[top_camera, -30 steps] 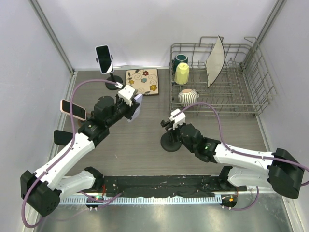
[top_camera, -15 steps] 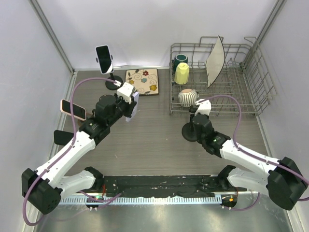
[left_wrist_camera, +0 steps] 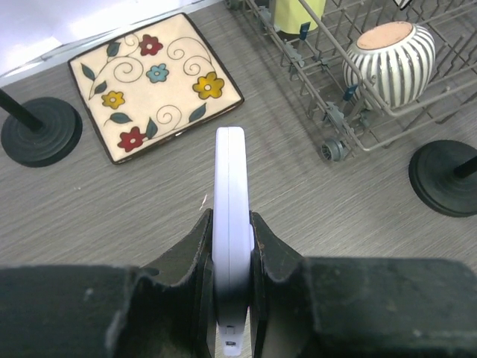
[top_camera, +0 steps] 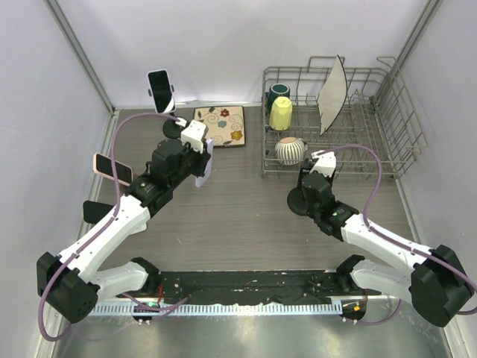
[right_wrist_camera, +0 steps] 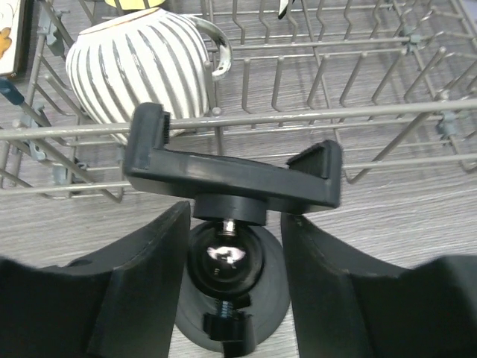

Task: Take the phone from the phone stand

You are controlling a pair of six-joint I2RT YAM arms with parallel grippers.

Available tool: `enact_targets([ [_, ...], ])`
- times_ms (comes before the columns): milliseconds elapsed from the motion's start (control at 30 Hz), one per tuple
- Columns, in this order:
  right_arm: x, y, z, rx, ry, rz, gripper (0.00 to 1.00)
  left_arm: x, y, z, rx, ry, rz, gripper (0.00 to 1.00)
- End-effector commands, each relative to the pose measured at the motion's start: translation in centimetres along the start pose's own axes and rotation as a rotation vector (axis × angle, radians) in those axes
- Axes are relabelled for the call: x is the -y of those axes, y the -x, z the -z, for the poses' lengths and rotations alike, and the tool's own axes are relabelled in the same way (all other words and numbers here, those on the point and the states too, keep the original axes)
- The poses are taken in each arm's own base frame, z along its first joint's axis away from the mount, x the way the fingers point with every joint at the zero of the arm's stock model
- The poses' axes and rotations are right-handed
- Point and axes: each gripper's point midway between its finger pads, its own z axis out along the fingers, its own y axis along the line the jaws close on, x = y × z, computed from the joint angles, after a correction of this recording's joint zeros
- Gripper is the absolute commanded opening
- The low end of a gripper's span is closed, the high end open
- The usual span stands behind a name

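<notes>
My left gripper [top_camera: 203,159] is shut on a white phone [top_camera: 204,163], held edge-on above the table; in the left wrist view the phone [left_wrist_camera: 229,216] sits clamped between both fingers. The black phone stand [top_camera: 303,200] stands in front of the dish rack with its clamp [right_wrist_camera: 232,175] empty. My right gripper [top_camera: 311,188] is opening around the stand's ball-joint neck [right_wrist_camera: 227,261], with a finger on each side; a thin gap shows on the right side.
A wire dish rack [top_camera: 373,149] at the back right holds a striped mug [top_camera: 291,150], a yellow cup [top_camera: 281,113], a green cup [top_camera: 278,92] and a white plate [top_camera: 332,93]. A floral tile [top_camera: 220,125] lies at the back. A black phone [top_camera: 160,91] and a pink phone [top_camera: 112,168] sit on other stands at the left.
My right gripper has dragged the empty stand right and back toward the dish rack. My left gripper has moved slightly back with the phone in it.
</notes>
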Motion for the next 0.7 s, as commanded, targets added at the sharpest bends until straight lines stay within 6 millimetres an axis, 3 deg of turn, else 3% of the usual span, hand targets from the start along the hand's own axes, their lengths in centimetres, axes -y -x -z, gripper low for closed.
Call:
enact_targets([
  [0,0.3,3.5,0.9,0.067,0.003,-0.071,0.63,-0.2,3.4,-0.4,0.064,0.033,0.076,0.00],
  [133,-0.2,5.1,1.8,0.083,0.059,-0.101,0.78,-0.4,2.7,-1.0,0.024,0.056,0.101,0.00],
  [300,-1.2,7.5,3.8,0.127,0.189,-0.122,0.82,-1.4,1.9,-1.4,-0.015,0.136,0.191,0.00],
  [500,-5.1,10.5,6.7,0.187,0.442,-0.064,0.82,-3.6,1.5,-0.8,-0.026,0.302,0.324,0.00],
  [667,-8.8,11.8,8.3,0.226,0.523,0.049,0.82,-3.4,1.5,-0.4,-0.012,0.318,0.433,0.00],
])
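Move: The right gripper is already loosening around the neck of the phone stand. The stand's middle is about 6 cm straight below it, and the striped mug in the rack is some 13 cm ahead, 4 cm left and 8 cm down. The left gripper holds the phone between its fingers. From it, the flowered tile is about 27 cm ahead, 1 cm right and 24 cm down, and the phone stand about 29 cm right, 1 cm ahead and 17 cm down. Spread the right fingers wide to let go of the phone stand and lift the gripper about 10 cm, swinging it left towards the phone late in the rise and turning some 20 degrees counter-clockwise. Meanwhile keep the phone pinched in the left gripper: lower it about 3 cm, then ease it left, edging forward throughout, tipping the fingers down and turning counter-clockwise. ##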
